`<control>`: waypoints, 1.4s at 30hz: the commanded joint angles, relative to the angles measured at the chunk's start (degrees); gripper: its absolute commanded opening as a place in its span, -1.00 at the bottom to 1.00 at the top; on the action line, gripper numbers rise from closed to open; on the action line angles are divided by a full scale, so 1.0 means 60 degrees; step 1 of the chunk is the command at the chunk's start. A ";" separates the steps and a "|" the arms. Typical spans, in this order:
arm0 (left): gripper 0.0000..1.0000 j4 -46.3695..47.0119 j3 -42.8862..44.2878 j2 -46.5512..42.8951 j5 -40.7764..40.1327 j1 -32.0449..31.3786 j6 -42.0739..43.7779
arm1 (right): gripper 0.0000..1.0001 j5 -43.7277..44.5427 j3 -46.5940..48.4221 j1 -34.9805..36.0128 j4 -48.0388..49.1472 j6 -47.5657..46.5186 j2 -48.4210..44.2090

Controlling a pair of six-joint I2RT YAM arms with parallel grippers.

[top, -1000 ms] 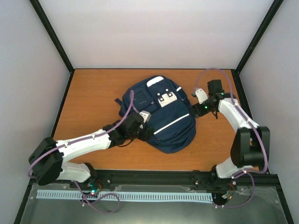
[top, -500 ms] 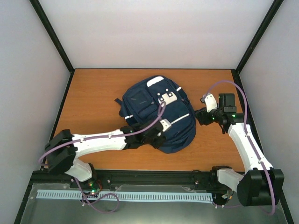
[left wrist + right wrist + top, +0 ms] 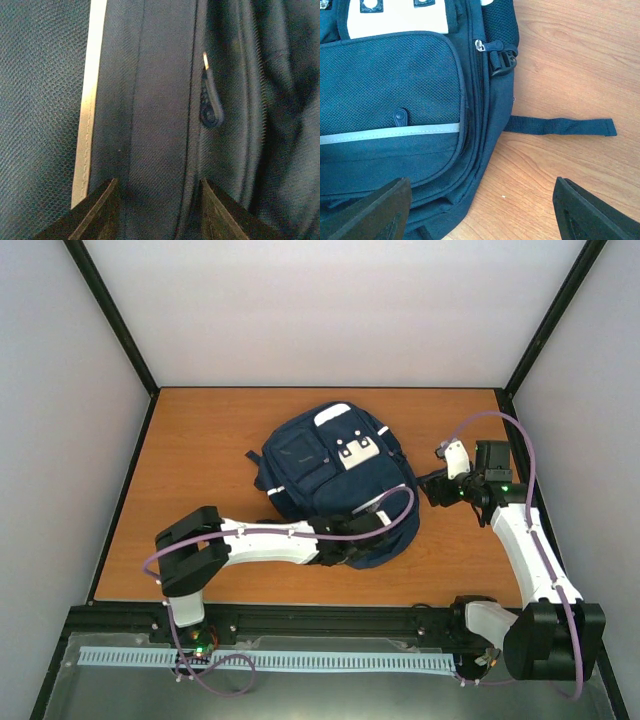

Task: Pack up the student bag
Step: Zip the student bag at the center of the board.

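The student bag (image 3: pixel 335 485), navy with white stripes and a white-grey buckle patch (image 3: pixel 358 451), lies flat in the middle of the wooden table. My left gripper (image 3: pixel 376 539) is low over the bag's near right corner. In the left wrist view its fabric fills the frame, with a white stripe (image 3: pixel 89 100) and a zipper pull (image 3: pixel 210 106). The left gripper (image 3: pixel 159 200) stands open, its tips apart against the cloth. My right gripper (image 3: pixel 436 488) is open wide beside the bag's right edge. In its own view the right gripper (image 3: pixel 482 210) straddles the bag's rim (image 3: pixel 485 150) and bare wood.
A loose dark strap (image 3: pixel 560 126) lies on the table (image 3: pixel 200 440) to the right of the bag, near a black buckle (image 3: pixel 502 64). Grey walls with black corner posts (image 3: pixel 110 315) close in three sides. A black rail (image 3: pixel 330 620) runs along the near edge.
My left arm has swept right along the bag's near side, from its left part to its lower right corner. The right gripper has drawn back a little from the bag's edge.
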 commanded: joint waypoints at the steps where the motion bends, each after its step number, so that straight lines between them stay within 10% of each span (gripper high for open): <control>1: -0.15 -0.0433 0.0473 0.0301 -0.1340 -0.0082 0.0278 | 0.59 -0.0301 -0.0094 -0.0120 0.0162 0.0037 0.0068; 12: -0.98 0.0017 0.0610 0.0219 -0.1260 -0.0093 0.0353 | 0.57 -0.0650 0.0063 -0.0124 -0.0128 0.0050 0.0215; 42: -0.98 0.2120 0.1365 -0.0517 0.1389 0.1221 -0.1607 | 0.00 -0.3663 0.1015 0.0002 -0.2126 -0.0797 0.1260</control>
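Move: The left hand's open fingers straddle the edge flap at the near-left end of the bag's open zip, about 1 cm ahead, 1 cm left and 1 cm below. From that hand the zip pull is some 3 cm ahead and 4 cm right, the light stripe's middle 7 cm ahead and 4 cm right. From the right hand the pull is roughly 12 cm left, 6 cm back and 8 cm lower; the stripe is 14 cm left, 3 cm back; the white patch 16 cm left, 9 cm ahead. The left fingers shut on the zip's edge flap and pinch it, then, still gripping, draw it up and forward with a little to the right, about 5 cm in all, the wrist rolling some 15 degrees. The right hand, after a brief wait, heads left and back about 5 cm towards the zip pull, turning counter-clockwise, its fingers narrowing but still apart. ##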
